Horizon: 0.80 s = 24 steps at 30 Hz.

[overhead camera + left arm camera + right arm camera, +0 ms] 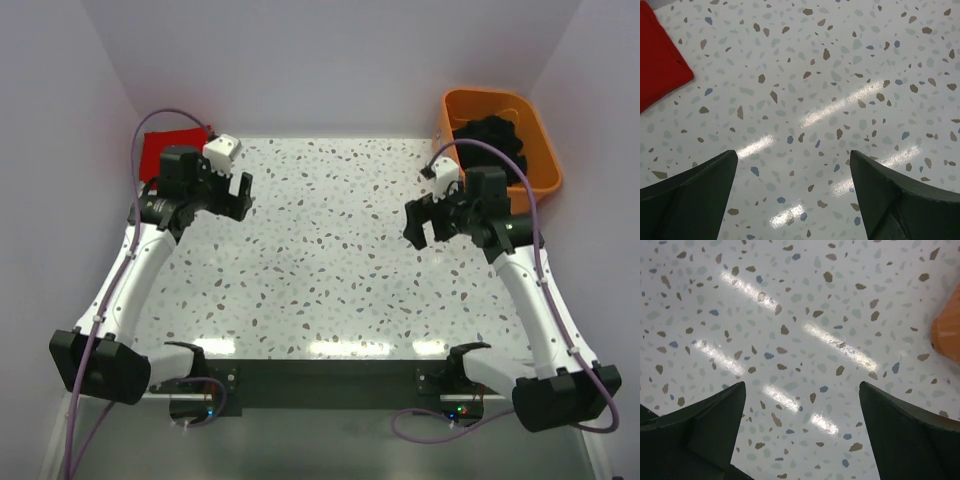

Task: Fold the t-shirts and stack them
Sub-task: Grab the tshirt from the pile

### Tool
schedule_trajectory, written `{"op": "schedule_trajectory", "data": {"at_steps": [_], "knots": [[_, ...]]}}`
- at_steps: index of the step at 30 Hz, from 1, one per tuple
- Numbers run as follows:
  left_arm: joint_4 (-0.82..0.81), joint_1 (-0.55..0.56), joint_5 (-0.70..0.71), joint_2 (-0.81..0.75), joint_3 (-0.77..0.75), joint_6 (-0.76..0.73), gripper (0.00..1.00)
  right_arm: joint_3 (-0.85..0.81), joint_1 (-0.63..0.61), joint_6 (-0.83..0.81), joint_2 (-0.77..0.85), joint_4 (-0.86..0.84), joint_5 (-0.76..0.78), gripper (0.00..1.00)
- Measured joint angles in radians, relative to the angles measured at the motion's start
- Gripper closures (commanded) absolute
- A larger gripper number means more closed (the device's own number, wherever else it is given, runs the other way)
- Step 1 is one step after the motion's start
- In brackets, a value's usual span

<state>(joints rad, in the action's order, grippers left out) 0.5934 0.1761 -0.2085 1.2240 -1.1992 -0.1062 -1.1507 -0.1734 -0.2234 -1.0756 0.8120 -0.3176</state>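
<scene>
A bright red t-shirt [166, 149], folded into a small rectangle, lies at the table's far left corner; its edge [660, 60] shows at the upper left of the left wrist view. A crumpled black t-shirt [495, 143] fills the orange basket [545, 150] at the far right. My left gripper [243, 194] hovers open over bare table, just right of the red shirt. My right gripper [420, 225] hangs open over bare table, left of and nearer than the basket. Nothing sits between either pair of fingers.
The speckled white table [330, 260] is walled in by white panels at the back and sides. A corner of the basket [947, 335] shows at the right edge of the right wrist view. Purple cables trail from both arms.
</scene>
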Motion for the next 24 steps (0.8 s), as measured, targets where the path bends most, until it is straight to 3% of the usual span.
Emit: {"op": "schedule_trajectory", "data": {"at_steps": [8, 14, 19, 24], "knots": [[-0.028, -0.019, 0.027, 0.068, -0.145, 0.011, 0.00, -0.348, 0.035, 0.089, -0.286, -0.159, 0.240, 0.01], [-0.076, -0.019, -0.009, 0.107, -0.221, 0.028, 0.00, -0.728, 0.174, 0.189, -0.612, -0.281, 0.413, 0.01], [-0.089, -0.019, -0.054, 0.155, -0.235, 0.053, 0.00, -0.924, 0.269, 0.291, -0.862, -0.333, 0.529, 0.01], [-0.083, -0.019, -0.080, 0.201, -0.235, 0.062, 0.00, -1.011, 0.304, 0.373, -1.055, -0.334, 0.628, 0.05]]}}
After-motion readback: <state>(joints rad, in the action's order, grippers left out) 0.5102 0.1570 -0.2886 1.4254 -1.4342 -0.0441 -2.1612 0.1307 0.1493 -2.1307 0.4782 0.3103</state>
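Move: The black t-shirt lies in the orange bin, about 31 cm ahead of the right hand, 21 cm to its right and some 20 cm below it. The bin around the shirt has its middle roughly 28 cm ahead of the right hand, 22 cm to the right and 14 cm lower. From the left hand the black shirt is about 22 cm ahead, some 72 cm to the right and 20 cm below. Forward and to the right, the right hand sweeps fast in an arc of about 40 cm, rising at first and then sinking some 10 cm over the bin towards the black shirt. It swings about 60 degrees clockwise, fingers tilting up a little and staying wide open. The left hand, empty and open, drifts forward, rising and then partly sinking back. ##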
